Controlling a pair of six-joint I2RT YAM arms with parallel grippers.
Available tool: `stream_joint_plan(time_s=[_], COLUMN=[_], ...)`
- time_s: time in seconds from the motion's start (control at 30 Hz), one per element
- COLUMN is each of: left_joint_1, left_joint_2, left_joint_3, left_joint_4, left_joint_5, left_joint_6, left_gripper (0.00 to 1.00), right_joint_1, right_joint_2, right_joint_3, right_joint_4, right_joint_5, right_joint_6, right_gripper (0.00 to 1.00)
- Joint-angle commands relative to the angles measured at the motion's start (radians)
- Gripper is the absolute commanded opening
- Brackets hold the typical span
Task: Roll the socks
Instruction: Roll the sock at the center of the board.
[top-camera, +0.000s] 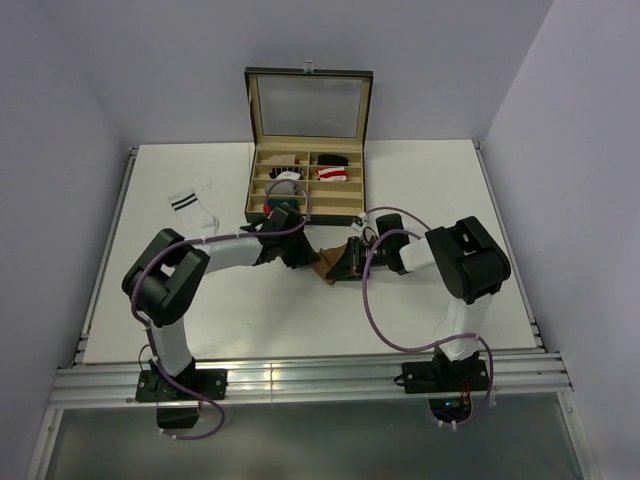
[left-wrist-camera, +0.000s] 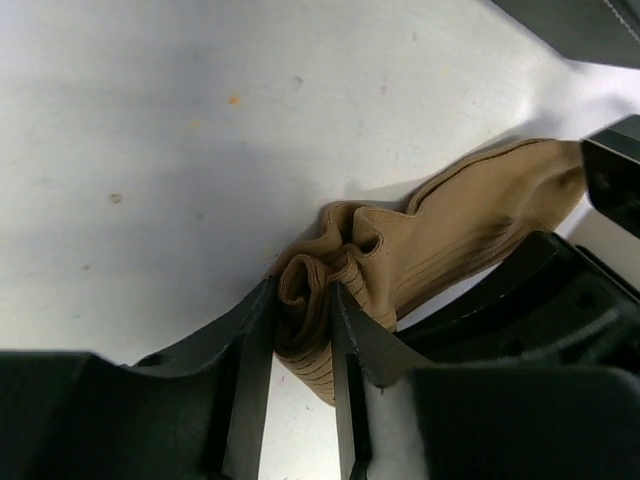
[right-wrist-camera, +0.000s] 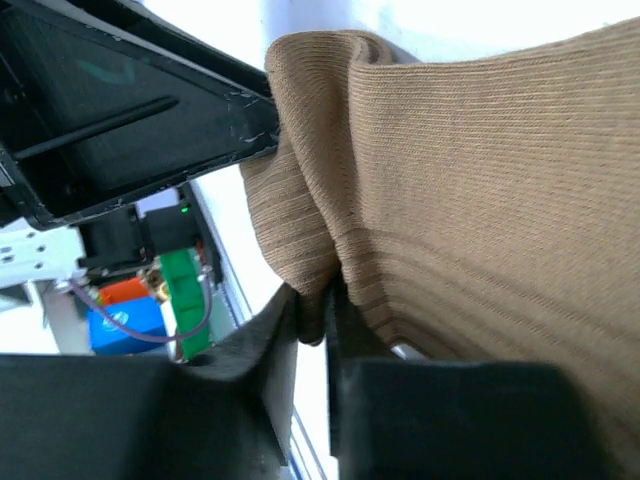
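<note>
A tan-brown sock lies bunched on the white table between my two grippers. In the left wrist view its end is curled into a small roll, and my left gripper is shut on that roll. The rest of the sock stretches away to the right. My right gripper is shut on a fold of the same sock, whose ribbed fabric drapes over its fingers. A white sock with two dark cuff stripes lies flat at the left, away from both grippers.
An open compartment box with a raised glass lid stands at the back centre, just behind the grippers. It holds several small bundles, one red-and-white. The table's metal rail runs along the near edge.
</note>
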Motion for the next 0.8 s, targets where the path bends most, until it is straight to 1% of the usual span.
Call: stream_joint_plan(time_s=[0.0, 0.03, 0.07, 0.1, 0.13, 0.17, 0.23, 0.27, 0.3, 0.37, 0.43, 0.53, 0.67, 0.77], left_joint_1=[-0.021, -0.022, -0.025, -0.027, -0.028, -0.033, -0.037, -0.039, -0.039, -0.044, -0.045, -0.048, -0.054, -0.057], left_joint_2=[0.056, 0.06, 0.07, 0.073, 0.077, 0.08, 0.09, 0.093, 0.094, 0.1, 0.105, 0.111, 0.11, 0.113], left_joint_3=[0.033, 0.037, 0.048, 0.054, 0.068, 0.077, 0.106, 0.116, 0.123, 0.143, 0.162, 0.182, 0.197, 0.205], left_joint_4=[-0.121, -0.146, -0.159, -0.167, -0.193, -0.205, -0.237, -0.243, -0.248, -0.257, -0.26, -0.268, -0.271, -0.271], left_joint_5=[-0.013, -0.024, -0.03, -0.036, -0.05, -0.056, -0.067, -0.07, -0.07, -0.07, -0.07, -0.062, -0.055, -0.045], left_joint_6=[0.079, 0.087, 0.096, 0.114, 0.123, 0.134, 0.165, 0.173, 0.186, 0.197, 0.208, 0.223, 0.237, 0.242], left_gripper=[0.32, 0.32, 0.32, 0.32, 0.33, 0.33, 0.33, 0.34, 0.34, 0.34, 0.34, 0.35, 0.36, 0.36], right_joint_1=[0.006, 0.013, 0.022, 0.045, 0.062, 0.077, 0.134, 0.155, 0.178, 0.249, 0.311, 0.358, 0.436, 0.473], right_joint_2=[-0.078, -0.107, -0.138, -0.204, -0.241, -0.312, -0.383, -0.447, -0.474, -0.532, -0.548, -0.534, -0.482, -0.442], right_joint_3=[-0.044, -0.043, -0.037, -0.033, -0.029, -0.015, -0.001, 0.011, 0.017, 0.02, 0.022, 0.03, 0.043, 0.063], right_joint_4=[-0.17, -0.187, -0.207, -0.256, -0.285, -0.311, -0.391, -0.404, -0.445, -0.447, -0.439, -0.419, -0.376, -0.362], right_joint_5=[0.167, 0.217, 0.248, 0.29, 0.374, 0.431, 0.536, 0.669, 0.728, 0.854, 0.902, 0.942, 1.008, 1.06], right_joint_6=[-0.076, -0.095, -0.109, -0.125, -0.161, -0.18, -0.233, -0.252, -0.267, -0.327, -0.376, -0.427, -0.479, -0.511], right_gripper=[0.2, 0.25, 0.34, 0.38, 0.43, 0.45, 0.48, 0.49, 0.5, 0.5, 0.5, 0.5, 0.5, 0.51])
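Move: The brown sock's rolled end sits between the left fingers, about 1 cm below the hand point. The right hand pinches its near edge, so the roll's middle is some 2 cm ahead and 1 cm left of it. The sock's flat part lies about 7 cm ahead and 4 cm right of the right hand; the box's middle is roughly 22 cm ahead and 6 cm left of that hand. Right fingers open off the roll, rise some 6 cm, sink back 2, tipping downwards; left keeps its pinch. ##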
